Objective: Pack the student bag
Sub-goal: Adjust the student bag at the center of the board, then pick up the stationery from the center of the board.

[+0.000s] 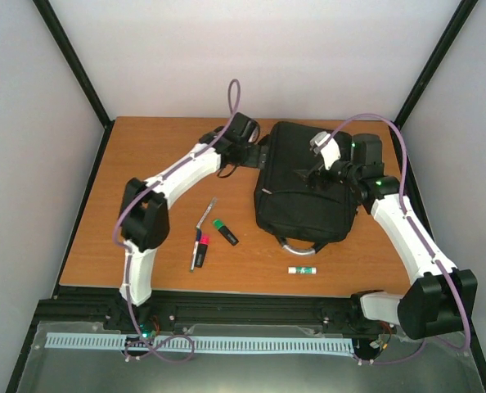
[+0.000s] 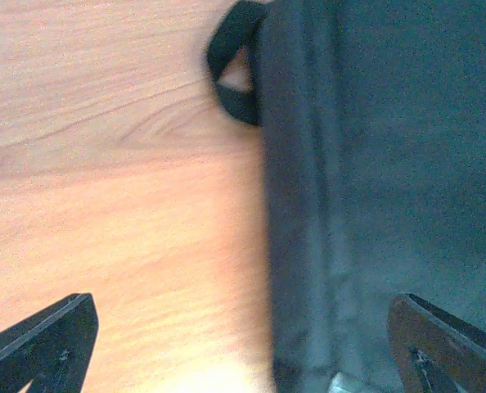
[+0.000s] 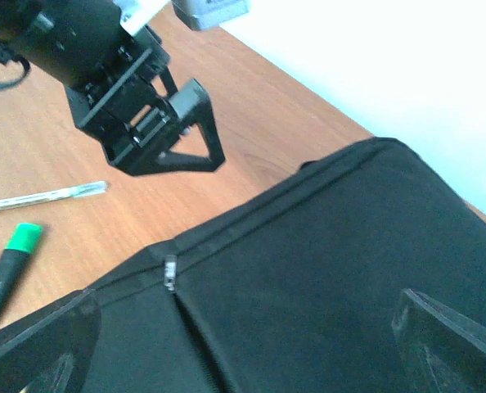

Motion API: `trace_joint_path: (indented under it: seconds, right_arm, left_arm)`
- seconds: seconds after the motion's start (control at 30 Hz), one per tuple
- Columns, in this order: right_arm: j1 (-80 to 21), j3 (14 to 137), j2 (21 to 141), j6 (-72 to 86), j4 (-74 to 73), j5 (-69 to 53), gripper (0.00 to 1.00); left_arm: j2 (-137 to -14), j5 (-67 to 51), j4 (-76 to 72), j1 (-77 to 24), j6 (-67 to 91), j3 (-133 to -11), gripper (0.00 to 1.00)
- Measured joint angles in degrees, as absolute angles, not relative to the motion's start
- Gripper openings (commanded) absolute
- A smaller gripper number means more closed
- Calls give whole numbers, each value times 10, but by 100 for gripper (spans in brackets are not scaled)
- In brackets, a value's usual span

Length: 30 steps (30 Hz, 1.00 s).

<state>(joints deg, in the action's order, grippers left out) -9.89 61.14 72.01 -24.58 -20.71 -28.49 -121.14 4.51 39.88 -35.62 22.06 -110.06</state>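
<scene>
The student bag [image 1: 304,184] is a large black fabric backpack lying flat on the right half of the wooden table, its grey loop handle [image 1: 296,246] at the near end. My left gripper [image 1: 251,155] is open at the bag's far left edge. In the left wrist view its jaws [image 2: 243,360] straddle the bag's side seam [image 2: 308,205], beside a black strap loop [image 2: 231,61]. My right gripper [image 1: 318,173] hovers open over the bag's top. In the right wrist view a small silver zipper pull [image 3: 170,273] lies on the bag [image 3: 325,278] between its fingers [image 3: 452,344].
On the table left of the bag lie a thin pen [image 1: 206,213], a green-capped highlighter [image 1: 225,232] and a red-capped marker [image 1: 200,250]. A small white tube [image 1: 302,269] lies near the front edge. White walls surround the table.
</scene>
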Motion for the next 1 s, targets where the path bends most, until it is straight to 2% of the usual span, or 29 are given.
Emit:
trace_joint_path:
  seconds: [0.03, 0.17, 0.43, 0.57, 0.67, 0.83, 1.0]
  right_arm:
    - [-99, 611, 720, -250, -211, -296, 100]
    - [-99, 612, 720, -258, -228, -336, 100]
    - [-87, 641, 740, -238, -260, -367, 100]
    - [-68, 651, 759, -220, -270, -391, 88]
    - [-66, 651, 759, -218, -276, -400, 85]
    - [-66, 651, 754, -222, -277, -411, 81]
    - [-66, 651, 754, -225, -281, -430, 76]
  left_arm:
    - [-1187, 55, 399, -354, 222, -1072, 98]
    - [-1104, 102, 413, -349, 229, -965, 84]
    - [-1010, 165, 471, -350, 209, -803, 69]
    - [-999, 177, 492, -341, 190, -752, 62]
    - [-1003, 173, 506, -326, 180, -738, 54]
    - [-1019, 160, 509, -307, 167, -737, 51]
    - [-1052, 134, 507, -299, 156, -737, 52]
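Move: The clear-capped pen lies loose on the table, roughly 13 cm back and 15 cm to the left of the left hand, some 15 cm below it. The green highlighter is about 5 cm to the right of that pen and 5 cm nearer the base; the pink one is about 11 cm nearer the base, level sideways. The bag's middle is about 7 cm back and 14 cm right of the left hand. From the right hand the pen is some 31 cm left and 6 cm back. The clear-capped pen is what the left hand comes to: it leaves the bag's left edge and sweeps left and back about 20 cm, sinking some 10 cm, mostly in the later part. The wrist turns some 35 degrees until the fingers point nearly straight down, closing to about half open, still above the pen. The right hand hovers over the bag, tipping down slightly and narrowing its fingers a little. ##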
